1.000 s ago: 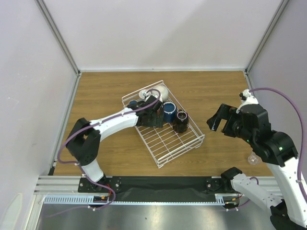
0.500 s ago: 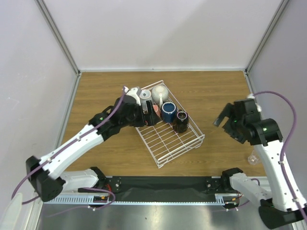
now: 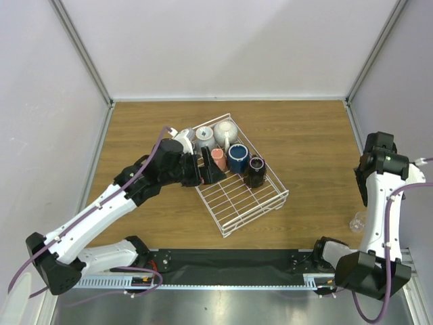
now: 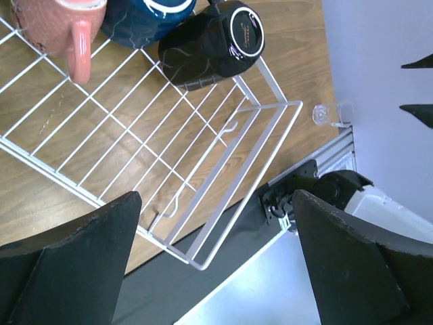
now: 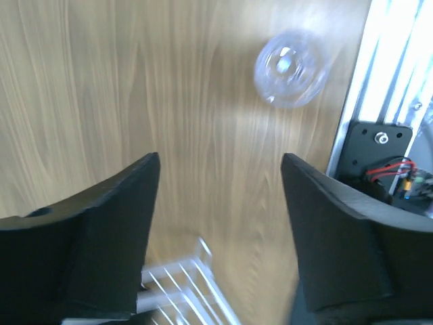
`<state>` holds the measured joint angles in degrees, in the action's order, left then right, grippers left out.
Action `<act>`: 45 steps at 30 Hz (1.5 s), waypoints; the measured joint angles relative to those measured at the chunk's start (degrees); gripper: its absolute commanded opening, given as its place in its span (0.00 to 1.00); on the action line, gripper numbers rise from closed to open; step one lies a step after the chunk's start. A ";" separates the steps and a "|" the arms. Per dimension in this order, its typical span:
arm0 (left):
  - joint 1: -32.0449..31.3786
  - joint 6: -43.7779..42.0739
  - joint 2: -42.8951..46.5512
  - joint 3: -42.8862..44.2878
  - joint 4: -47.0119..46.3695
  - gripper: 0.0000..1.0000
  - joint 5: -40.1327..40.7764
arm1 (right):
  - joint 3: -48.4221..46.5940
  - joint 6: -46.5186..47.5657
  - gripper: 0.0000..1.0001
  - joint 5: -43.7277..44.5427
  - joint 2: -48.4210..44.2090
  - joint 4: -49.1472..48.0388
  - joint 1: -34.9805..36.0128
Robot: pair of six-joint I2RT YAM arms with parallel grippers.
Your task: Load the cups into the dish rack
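The dish rack is a white wire basket lying at an angle mid-table. Its far end holds several cups: grey-blue, cream-white, salmon-pink, navy blue and black. My left gripper hovers open at the rack's left side, just beside the pink cup, holding nothing. The left wrist view shows the pink cup, navy cup, black cup and rack wires beyond the open left gripper. My right gripper is open over bare wood.
A small clear glass lies on the table by the right front edge, also in the top view. The right arm is folded up near the right wall. A blurred rack corner shows low in the right wrist view.
My left gripper has risen above the rack, leaving the pink cup standing in it. The right arm has swung back toward the right wall.
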<state>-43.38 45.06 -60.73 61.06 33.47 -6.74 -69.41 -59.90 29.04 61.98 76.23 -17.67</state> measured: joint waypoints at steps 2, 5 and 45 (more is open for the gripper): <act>0.00 0.00 0.61 0.00 0.83 1.00 -0.26 | -0.26 -3.13 0.72 2.62 0.92 -0.02 -1.97; 0.00 -0.02 1.40 0.00 1.81 1.00 -1.07 | -0.24 -7.15 0.71 4.81 2.27 0.04 -5.64; 0.00 -0.09 -0.81 2.12 3.89 1.00 -3.69 | 19.28 -5.18 0.42 -0.13 12.04 -18.25 -17.35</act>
<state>-43.38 44.97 -61.54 63.18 37.36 -10.44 -50.13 -65.08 28.91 74.02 57.98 -35.03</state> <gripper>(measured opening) 0.996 0.426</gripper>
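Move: The glass cup I'm after stands upright near the table's front right edge, roughly 5 cm back and 5 cm to the right of my right hand and about 16 cm below it. The rack's near right corner is some 22 cm left of that hand and 6 cm ahead; the black cup in the rack lies about 33 cm left and 15 cm ahead. From my left hand the glass cup is some 50 cm right, 8 cm back and 21 cm down. I bring my right hand down about 12 cm onto the glass cup: first right and back some 6 cm, turning roughly 25 degrees clockwise, then a few centimetres forward again while still sinking, and almost straight down to its rim. On the way I narrow the open fingers to under half. My empty left hand, wide open, drifts about 3 cm back above the rack and partly returns. ##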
